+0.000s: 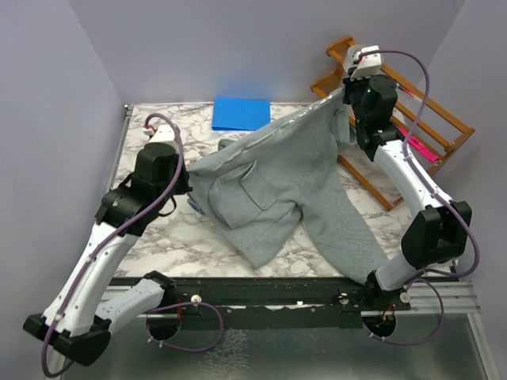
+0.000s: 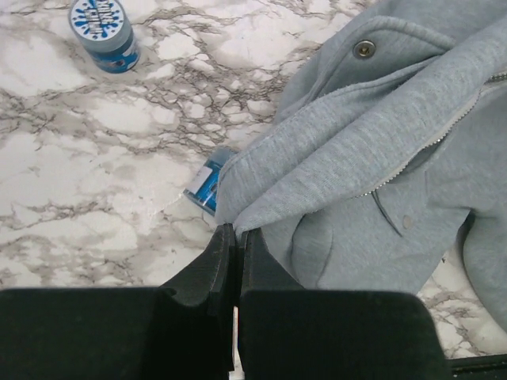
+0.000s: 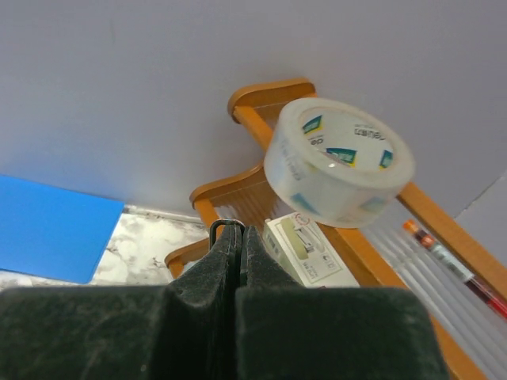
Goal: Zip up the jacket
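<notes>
The grey-green jacket (image 1: 277,182) lies across the marble table, its zipper edge pulled in a line from the left to the far right. My left gripper (image 2: 235,231) is shut on a corner of the jacket (image 2: 380,134) at its bottom hem; silver zipper teeth (image 2: 444,127) run up from there. My left gripper (image 1: 188,188) sits at the jacket's left end. My right gripper (image 3: 239,231) is shut on a small metal zipper pull (image 3: 225,225), raised at the jacket's far end. In the top view my right gripper (image 1: 347,93) is beside the wooden rack.
A wooden rack (image 1: 412,127) at the far right holds a tape roll (image 3: 341,162), a white box (image 3: 305,249) and pens (image 3: 451,265). A blue folder (image 1: 241,113) lies at the back. A blue jar (image 2: 103,32) and a small blue item (image 2: 207,184) lie left of the jacket.
</notes>
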### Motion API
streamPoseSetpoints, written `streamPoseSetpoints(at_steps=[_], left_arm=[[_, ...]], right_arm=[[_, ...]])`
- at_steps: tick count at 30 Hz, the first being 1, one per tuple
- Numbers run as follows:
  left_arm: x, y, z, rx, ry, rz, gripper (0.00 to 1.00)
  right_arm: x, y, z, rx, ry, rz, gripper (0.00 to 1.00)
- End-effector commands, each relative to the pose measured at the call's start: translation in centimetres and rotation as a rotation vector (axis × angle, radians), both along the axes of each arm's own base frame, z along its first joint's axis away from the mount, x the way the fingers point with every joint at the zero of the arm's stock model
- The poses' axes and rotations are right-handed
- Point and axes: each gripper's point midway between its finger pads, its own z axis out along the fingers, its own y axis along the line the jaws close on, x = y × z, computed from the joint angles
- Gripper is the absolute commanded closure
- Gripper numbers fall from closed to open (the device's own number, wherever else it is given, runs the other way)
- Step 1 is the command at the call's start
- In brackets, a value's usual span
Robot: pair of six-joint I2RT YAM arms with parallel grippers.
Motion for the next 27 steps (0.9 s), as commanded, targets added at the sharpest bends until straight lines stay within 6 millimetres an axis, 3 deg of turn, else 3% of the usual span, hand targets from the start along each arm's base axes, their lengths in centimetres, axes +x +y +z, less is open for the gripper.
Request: streamPoseSetpoints(at_steps=[1,3,4,8,11,12,15,19,20,21,22,23,27], left_arm=[[3.2,-3.2,1.1,-0.042,-0.064,-0.112,1.00],[3.0,-5.4,-0.6,-0.119,-0.031,-0.188,1.00],[2.6,-6.5,-2.7,-0.156,0.012,-0.229,1.00],[-0.3,-11.5,-8.9,-0.378,0.169,-0.432,1.00],[-1.9,-12.8,-12.2,-0.448,0.256,-0.492,0.99],[-1.9,-12.6,-12.5,-0.439,0.257,-0.485,0.92],[-1.4,-11.0,-11.9,-0.366,0.217,-0.417,0.59],[0.4,-8.1,-9.2,-0.237,0.135,-0.294,0.31],[0.8,-7.5,-8.5,-0.211,0.119,-0.273,0.17],[1.2,-7.1,-7.6,-0.189,0.095,-0.254,0.09],[1.6,-6.7,-6.6,-0.173,0.071,-0.239,0.03],[2.0,-6.2,-5.7,-0.156,0.044,-0.217,0.01],[3.2,-4.5,-2.7,-0.108,-0.061,-0.146,0.01]], right_arm=[[-2.6,-2.1,5.0,0.065,-0.049,-0.043,1.00],[-3.6,-0.7,2.8,0.111,0.020,0.033,1.00],[-4.3,0.0,1.5,0.138,0.050,0.075,0.99],[-7.6,2.8,-5.8,0.300,0.213,0.209,0.99],[-9.7,3.6,-11.2,0.351,0.337,0.244,0.89],[-10.3,3.5,-12.5,0.349,0.363,0.239,0.83],[-11.7,2.2,-13.5,0.334,0.376,0.182,0.64],[-13.3,1.3,-13.0,0.319,0.404,0.147,0.50],[-13.9,1.4,-12.9,0.322,0.428,0.152,0.48],[-14.5,1.5,-12.9,0.327,0.451,0.157,0.38],[-15.1,1.5,-12.8,0.332,0.467,0.160,0.26],[-15.7,1.5,-12.8,0.339,0.478,0.161,0.22],[-18.2,0.8,-12.5,0.374,0.491,0.130,0.17]])
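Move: The left gripper holds the stretched jacket's hem, to be laid on a table spot about 10 cm to its right, 2 cm back and 17 cm below. A lying blue jar is some 8 cm straight ahead at that level; a standing jar is about 20 cm ahead and 10 cm left. The right gripper's collar end goes roughly 20 cm below it, 2 cm back, level sideways. The tape roll is about 10 cm ahead, 5 cm right and 3 cm below; a small box sits 12 cm beneath the roll. Swing both grippers down to lay the jacket out: the left one about 16 cm down and 10 cm right, after a brief nudge forward, the right one down about 17 cm while drawing back towards the base, tipping its fingers down some 25 degrees. Spread both grippers wide near the bottom to let go of hem and collar, then lift clear, the left about 11 cm, the right 5 cm and still backing. ##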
